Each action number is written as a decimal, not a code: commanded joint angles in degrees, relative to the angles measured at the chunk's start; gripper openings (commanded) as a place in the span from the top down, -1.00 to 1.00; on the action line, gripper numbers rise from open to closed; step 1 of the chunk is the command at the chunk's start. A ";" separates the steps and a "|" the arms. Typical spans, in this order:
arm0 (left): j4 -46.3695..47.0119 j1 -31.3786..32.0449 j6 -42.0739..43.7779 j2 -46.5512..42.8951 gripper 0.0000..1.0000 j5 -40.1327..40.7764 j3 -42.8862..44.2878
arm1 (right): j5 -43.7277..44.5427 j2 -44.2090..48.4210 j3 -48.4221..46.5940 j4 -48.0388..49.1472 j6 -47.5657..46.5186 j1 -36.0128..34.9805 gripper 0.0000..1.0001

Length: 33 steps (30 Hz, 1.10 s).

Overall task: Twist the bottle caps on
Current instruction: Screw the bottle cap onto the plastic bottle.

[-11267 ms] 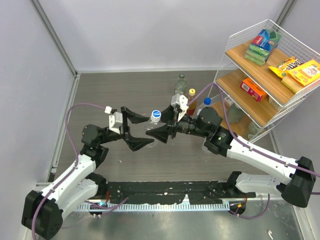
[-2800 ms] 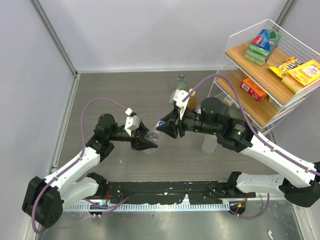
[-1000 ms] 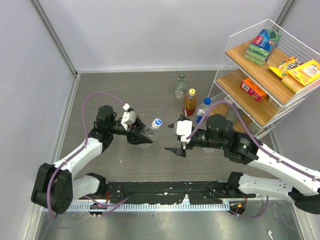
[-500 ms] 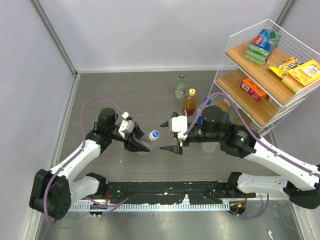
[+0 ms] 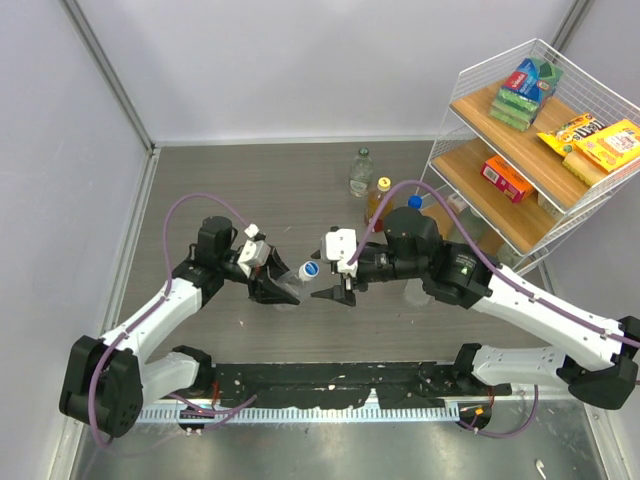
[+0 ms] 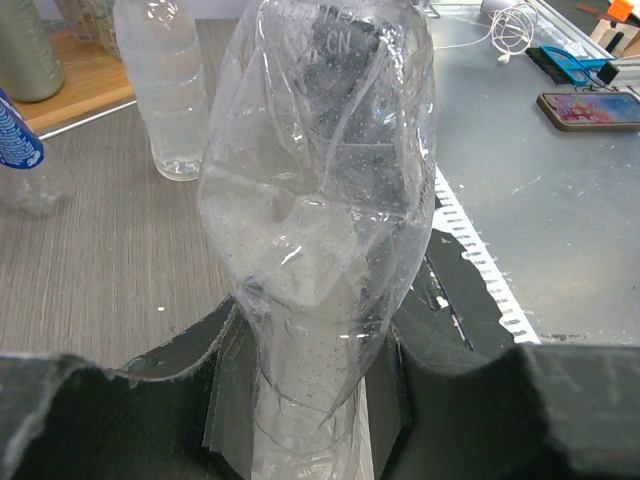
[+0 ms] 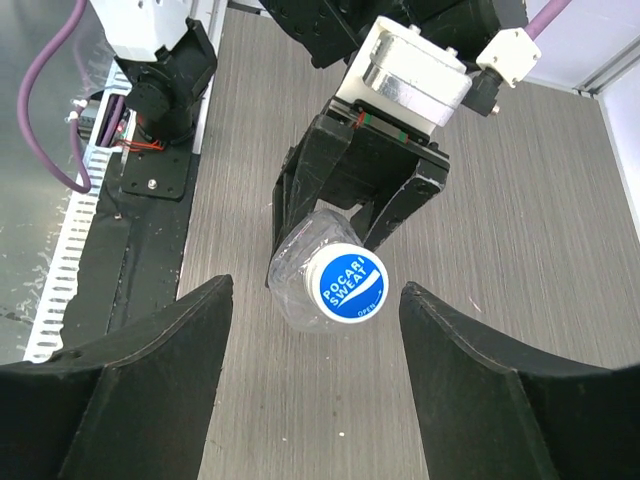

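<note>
A clear crumpled bottle (image 5: 290, 282) with a white cap with a blue middle (image 5: 311, 269) is tilted toward the right arm. My left gripper (image 5: 276, 286) is shut on its body. In the left wrist view the bottle (image 6: 320, 200) fills the gap between the jaws of that gripper (image 6: 310, 395). My right gripper (image 5: 336, 291) stands open just right of the cap. In the right wrist view the cap (image 7: 352, 282) faces the camera, ahead of and between the spread jaws of the right gripper (image 7: 315, 375), which do not touch it.
Further back stand a clear bottle (image 5: 361, 172), an amber bottle with a yellow cap (image 5: 378, 201) and a blue-capped bottle (image 5: 413, 204) half hidden by the right arm. A wire shelf rack (image 5: 470, 80) with boxed snacks fills the right side.
My right gripper has moved left up to the cap and its jaws have narrowed a little. The left gripper has lowered the bottle slightly and then held still.
</note>
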State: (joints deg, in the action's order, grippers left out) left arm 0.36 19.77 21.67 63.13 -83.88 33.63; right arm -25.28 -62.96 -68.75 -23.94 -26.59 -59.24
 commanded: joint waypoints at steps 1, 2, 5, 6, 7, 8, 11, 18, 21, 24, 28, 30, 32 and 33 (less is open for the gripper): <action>-0.01 -0.08 1.18 -0.91 1.00 -1.91 2.06 | -1.97 -0.06 -2.97 1.88 0.92 -0.08 -0.42; -0.10 -0.08 1.27 -1.08 1.00 -1.82 2.06 | -1.88 -0.06 -3.23 1.62 0.84 -0.08 -0.42; -0.18 0.00 1.18 -1.17 1.00 -1.38 2.14 | -0.65 -0.58 -3.41 1.01 0.57 -0.08 -0.39; -0.18 -0.08 1.18 -1.26 1.00 -1.46 2.14 | -0.65 -0.76 -3.41 1.00 0.66 -0.08 -0.39; -0.18 -0.08 1.27 -1.43 1.00 -1.47 2.14 | -0.65 -1.02 -3.58 0.83 0.66 -0.08 -0.38; -0.18 -0.08 1.27 -1.52 1.00 -1.47 2.06 | -0.82 -1.20 -3.67 0.83 0.75 -0.08 -0.36; -0.18 -0.08 1.44 -1.87 1.00 -1.55 1.97 | -0.91 -2.16 -4.64 0.13 0.84 -0.08 -0.33; -0.18 -0.08 1.44 -2.22 1.00 -1.12 1.97 | -1.09 -3.49 -5.61 -0.31 1.54 -0.08 -0.13; -0.19 -0.08 1.62 -2.14 1.00 -0.76 1.97 | -1.44 -3.31 -5.61 -0.49 1.98 -0.08 -0.01; -0.18 -0.08 1.62 -2.14 1.00 -0.59 2.23 | -1.44 -3.31 -5.52 -0.75 2.16 -0.08 0.28; -0.18 0.18 -1.36 -3.10 1.00 2.04 3.54 | -0.21 -3.75 -5.25 -1.81 3.47 -0.08 0.46; -0.18 0.71 -3.12 -4.94 1.00 6.51 4.16 | 0.93 -3.75 -4.73 -1.90 4.61 -0.08 0.49; -0.18 2.63 -4.00 -7.57 1.00 14.14 4.69 | 2.77 -3.57 -3.94 -0.94 6.54 0.00 0.52; -0.18 3.77 -4.70 -9.33 1.00 18.09 4.69 | 4.34 -3.66 -3.76 -0.75 8.81 -0.08 0.57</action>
State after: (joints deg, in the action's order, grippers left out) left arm -1.13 20.84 21.06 59.53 -78.91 34.06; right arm -23.49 -66.63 -71.88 -25.23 -23.51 -58.85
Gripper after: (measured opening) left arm 0.417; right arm 0.398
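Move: The white-and-blue cap sits on the neck of the plastic bottle my left hand holds. It lies just beyond my open right fingers, about 2 cm left and 1 cm ahead, level with them. From my left hand it is some 7 cm right, 10 cm up and 1 cm back. From my right hand the amber bottle stands roughly 24 cm ahead and 13 cm right, the clear bottle 4 cm ahead and 22 cm right, both some 21 cm lower. I close my right fingers from wide open around the cap's sides and pinch it, first easing the hand about 1 cm left towards the left-held bottle, then nudging it about 1 cm forward with barely any wrist turn. My left hand keeps its grip on the bottle body and stays almost in place, tilting only slightly at the end. ##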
